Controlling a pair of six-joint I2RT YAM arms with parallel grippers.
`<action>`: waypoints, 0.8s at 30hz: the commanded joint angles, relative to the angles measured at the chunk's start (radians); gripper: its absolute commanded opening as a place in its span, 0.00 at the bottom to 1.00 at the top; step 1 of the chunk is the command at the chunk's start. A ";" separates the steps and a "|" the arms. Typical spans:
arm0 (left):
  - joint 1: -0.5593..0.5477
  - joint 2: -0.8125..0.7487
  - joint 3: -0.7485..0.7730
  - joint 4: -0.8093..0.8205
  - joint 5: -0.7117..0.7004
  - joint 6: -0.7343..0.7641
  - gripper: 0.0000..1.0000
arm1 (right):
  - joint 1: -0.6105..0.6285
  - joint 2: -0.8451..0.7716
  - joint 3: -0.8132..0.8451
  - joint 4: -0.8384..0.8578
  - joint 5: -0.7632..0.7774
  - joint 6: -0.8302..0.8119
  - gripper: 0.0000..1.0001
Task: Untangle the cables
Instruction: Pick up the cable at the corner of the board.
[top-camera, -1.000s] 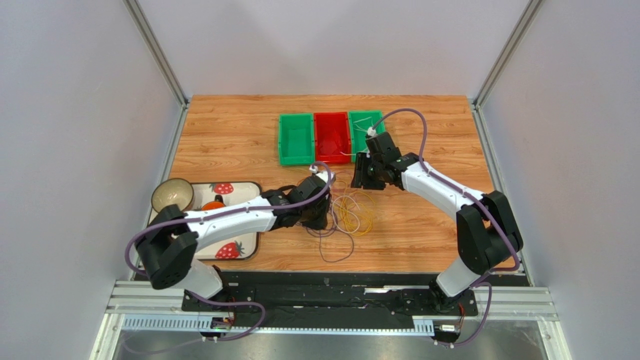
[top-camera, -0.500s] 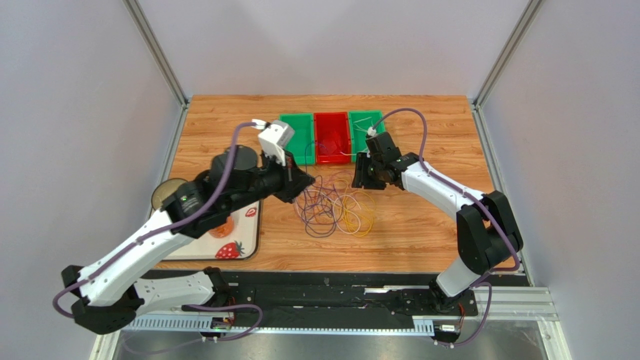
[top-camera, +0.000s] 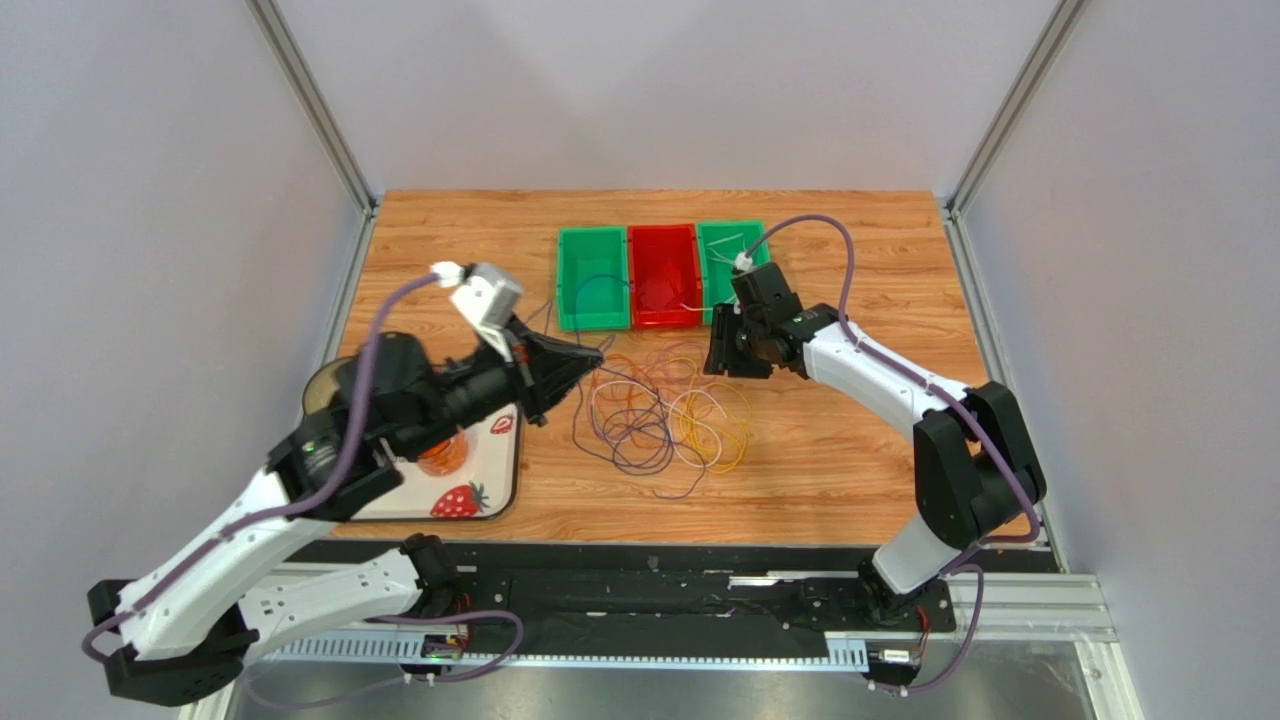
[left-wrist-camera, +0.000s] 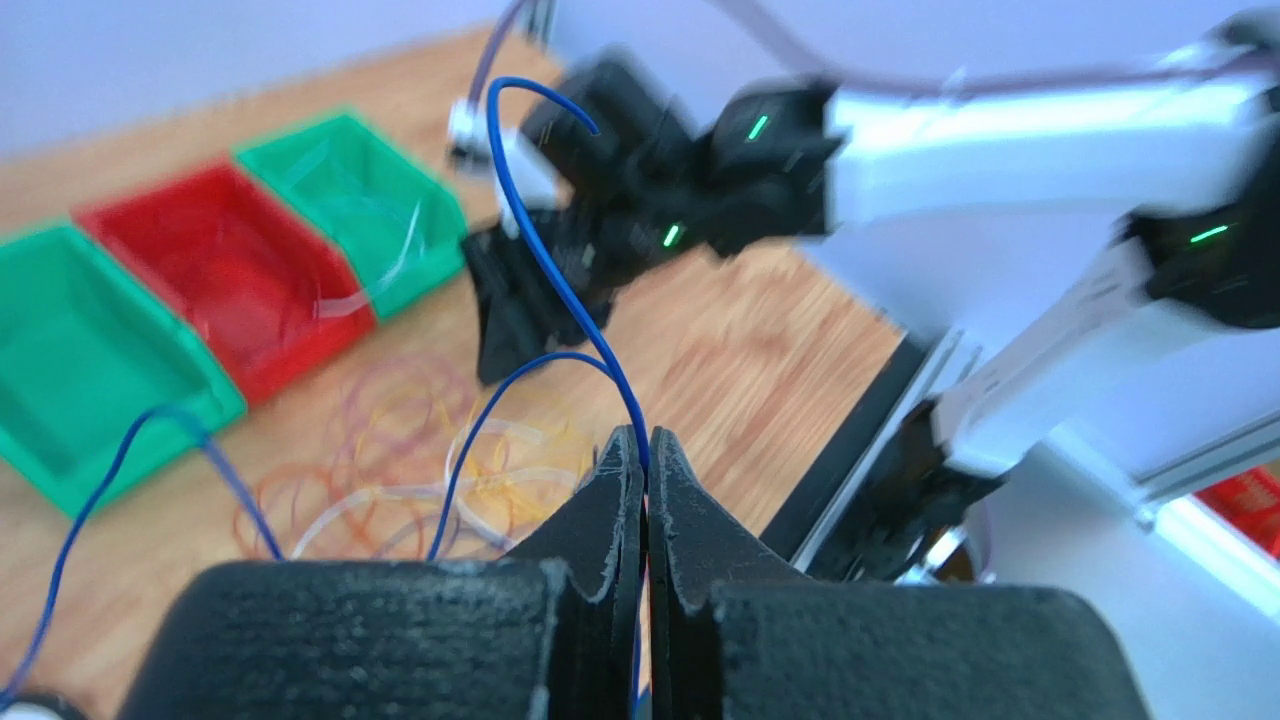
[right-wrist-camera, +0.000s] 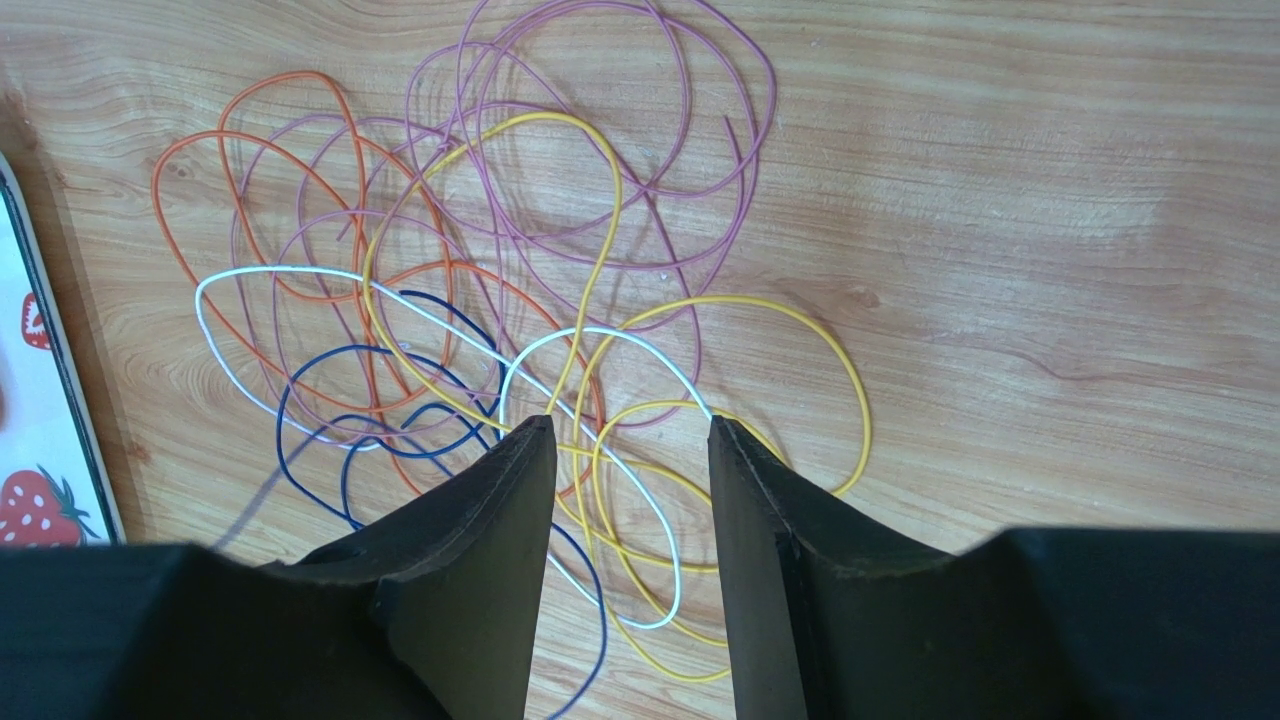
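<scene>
The cables (top-camera: 661, 413) lie in a loose tangle of purple, yellow, orange, white and blue loops on the wooden table between the arms. My left gripper (top-camera: 583, 360) hangs above the tangle's left edge. It is shut (left-wrist-camera: 646, 441) on a thin blue cable (left-wrist-camera: 634, 413) that arcs up from the jaw tips and trails down to the pile. My right gripper (top-camera: 721, 357) hovers at the tangle's upper right. It is open (right-wrist-camera: 631, 428) with nothing gripped; yellow (right-wrist-camera: 601, 195), white (right-wrist-camera: 271, 275), purple (right-wrist-camera: 661, 105), orange (right-wrist-camera: 226, 143) and blue (right-wrist-camera: 301, 375) loops lie below it.
Three bins stand in a row behind the tangle: green (top-camera: 592, 282), red (top-camera: 664, 278), green (top-camera: 732, 248). A strawberry-print tray (top-camera: 489, 488) with a bowl (top-camera: 323, 393) lies at the left, partly under my left arm.
My left arm rose off the tangle and swung back to the left with the blue cable pinched, drawing loops out leftward. My right arm stayed put.
</scene>
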 joint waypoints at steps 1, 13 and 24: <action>-0.004 0.099 -0.129 0.064 -0.042 -0.046 0.00 | -0.001 -0.020 0.038 0.009 0.009 -0.009 0.46; -0.004 0.258 -0.135 -0.046 -0.168 -0.091 0.74 | -0.001 -0.024 0.032 0.001 0.028 -0.015 0.46; -0.001 0.264 -0.299 -0.077 -0.280 -0.203 0.73 | -0.003 -0.001 0.036 0.012 0.014 -0.010 0.46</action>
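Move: The left hand still pinches the blue cable high up; that cable's coils on the table lie some 37 cm below it, about 11 cm ahead and 7 cm to its right. At table height too, the white cable is roughly 13 cm ahead and 9 cm right, the orange one 17 cm ahead and 6 cm right, the yellow one 10 cm ahead and 17 cm right. From the idle right hand, the blue coils lie about 10 cm left, 4 cm back and 7 cm below. Opening to release the blue cable, the left hand sinks about 20 cm towards its coils, fingers tipping down. ##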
